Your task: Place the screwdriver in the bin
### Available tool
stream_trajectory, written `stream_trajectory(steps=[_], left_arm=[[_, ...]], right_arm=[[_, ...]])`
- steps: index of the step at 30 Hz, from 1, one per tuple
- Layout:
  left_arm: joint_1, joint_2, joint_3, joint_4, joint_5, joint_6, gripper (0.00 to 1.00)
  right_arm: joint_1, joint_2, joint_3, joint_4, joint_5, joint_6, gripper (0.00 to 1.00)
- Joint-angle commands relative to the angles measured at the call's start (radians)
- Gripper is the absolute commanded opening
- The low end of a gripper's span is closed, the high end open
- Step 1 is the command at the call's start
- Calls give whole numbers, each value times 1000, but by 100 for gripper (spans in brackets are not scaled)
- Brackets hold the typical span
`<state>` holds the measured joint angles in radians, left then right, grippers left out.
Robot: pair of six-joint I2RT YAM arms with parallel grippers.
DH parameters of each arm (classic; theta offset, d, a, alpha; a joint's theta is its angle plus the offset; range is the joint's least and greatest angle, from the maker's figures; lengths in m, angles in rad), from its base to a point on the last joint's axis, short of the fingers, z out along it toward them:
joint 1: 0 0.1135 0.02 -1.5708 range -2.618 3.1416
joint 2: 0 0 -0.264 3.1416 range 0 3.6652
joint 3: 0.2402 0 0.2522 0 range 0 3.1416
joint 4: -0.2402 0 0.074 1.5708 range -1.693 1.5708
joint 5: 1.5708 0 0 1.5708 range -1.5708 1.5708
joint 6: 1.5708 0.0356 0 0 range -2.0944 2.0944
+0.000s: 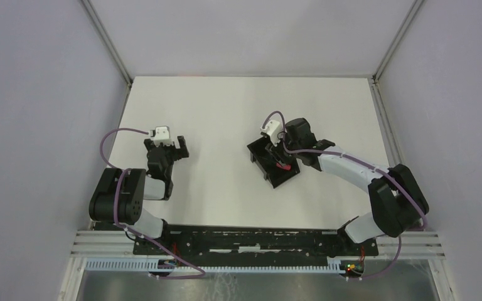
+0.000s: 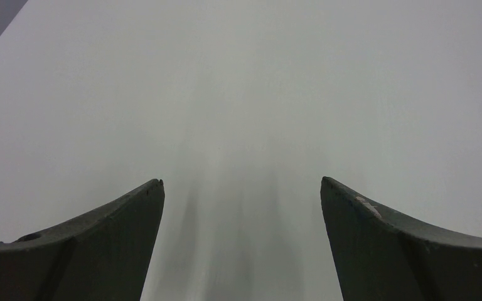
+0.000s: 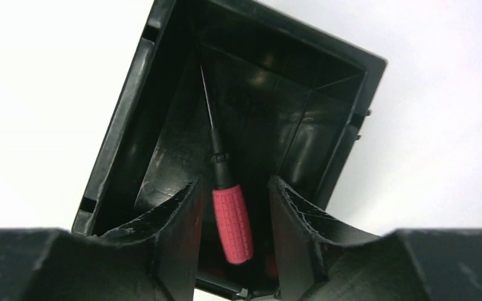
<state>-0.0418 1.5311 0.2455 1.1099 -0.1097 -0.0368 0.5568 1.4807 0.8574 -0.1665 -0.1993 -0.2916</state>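
Observation:
The screwdriver (image 3: 232, 226), with a red ribbed handle and a thin dark shaft, lies inside the black bin (image 3: 120, 119), its tip pointing toward the far corner. My right gripper (image 3: 235, 182) hovers over the bin's near end, open. Its fingers (image 3: 179, 219) stand on either side of the handle, with a gap on each side. From above, the bin (image 1: 265, 169) sits mid-table with the screwdriver's red handle (image 1: 283, 167) inside it and the right gripper (image 1: 276, 150) over it. My left gripper (image 1: 176, 150) is far to the left, open and empty (image 2: 241, 182).
White tabletop (image 1: 226, 113) surrounds the bin, walled by grey panels on the left, right and back. The left wrist view holds only bare table (image 2: 238, 94). The arm bases and a black rail (image 1: 251, 241) line the near edge.

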Motion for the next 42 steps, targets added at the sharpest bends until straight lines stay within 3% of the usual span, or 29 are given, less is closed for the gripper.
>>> stream_trajectory(steps=[1,7,9,11,12,18,21,33,36,42], left_arm=[[-2,3,5,53,-2,16,100],[-3,4,5,53,-2,16,100],[-3,3,5,53,-2,17,100],[-4,4,5,53,-2,17,100],[-3,4,5,52,-3,16,100],[-3,4,5,53,-3,17,100],[-3,3,5,53,-3,17,100],[-4,4,5,52,-2,17,100],[-3,3,5,53,-2,16,100],[-4,3,5,53,-2,16,100]], right_arm=[[7,-28,90,-13,18,10,49],[8,-151,115,25,23,86,54],[8,-186,122,28,61,113,68],[7,-218,130,22,137,145,97],[5,-231,132,19,177,155,98],[-11,-353,15,113,497,210,98],[-52,-396,-61,145,575,259,98],[-260,-541,-483,422,596,362,98],[-269,-579,-590,532,531,326,98],[-270,-596,-681,600,552,327,98]])
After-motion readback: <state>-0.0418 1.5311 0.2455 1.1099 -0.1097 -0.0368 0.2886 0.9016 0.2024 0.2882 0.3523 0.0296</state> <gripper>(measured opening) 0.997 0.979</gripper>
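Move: The screwdriver already lies in the bin, its middle just under the half-open right gripper: about 2 cm to the left, 1 cm farther out and roughly 5 cm below. The bin's middle is also some 2 cm to the left of the right gripper, level with it front to back, about 4 cm below. From the idle left gripper the screwdriver lies about 37 cm to the right, 7 cm back and some 6 cm lower. Lift the empty right gripper nearly straight up out of the bin, opening the fingers from half to fully wide on the way. Near the top, about 15 cm up, swing right and sink to the starting height, ending some 19 cm to the right of the start, clear of the bin, turning the hand about 50 degrees clockwise and tipping the fingers up towards level. ##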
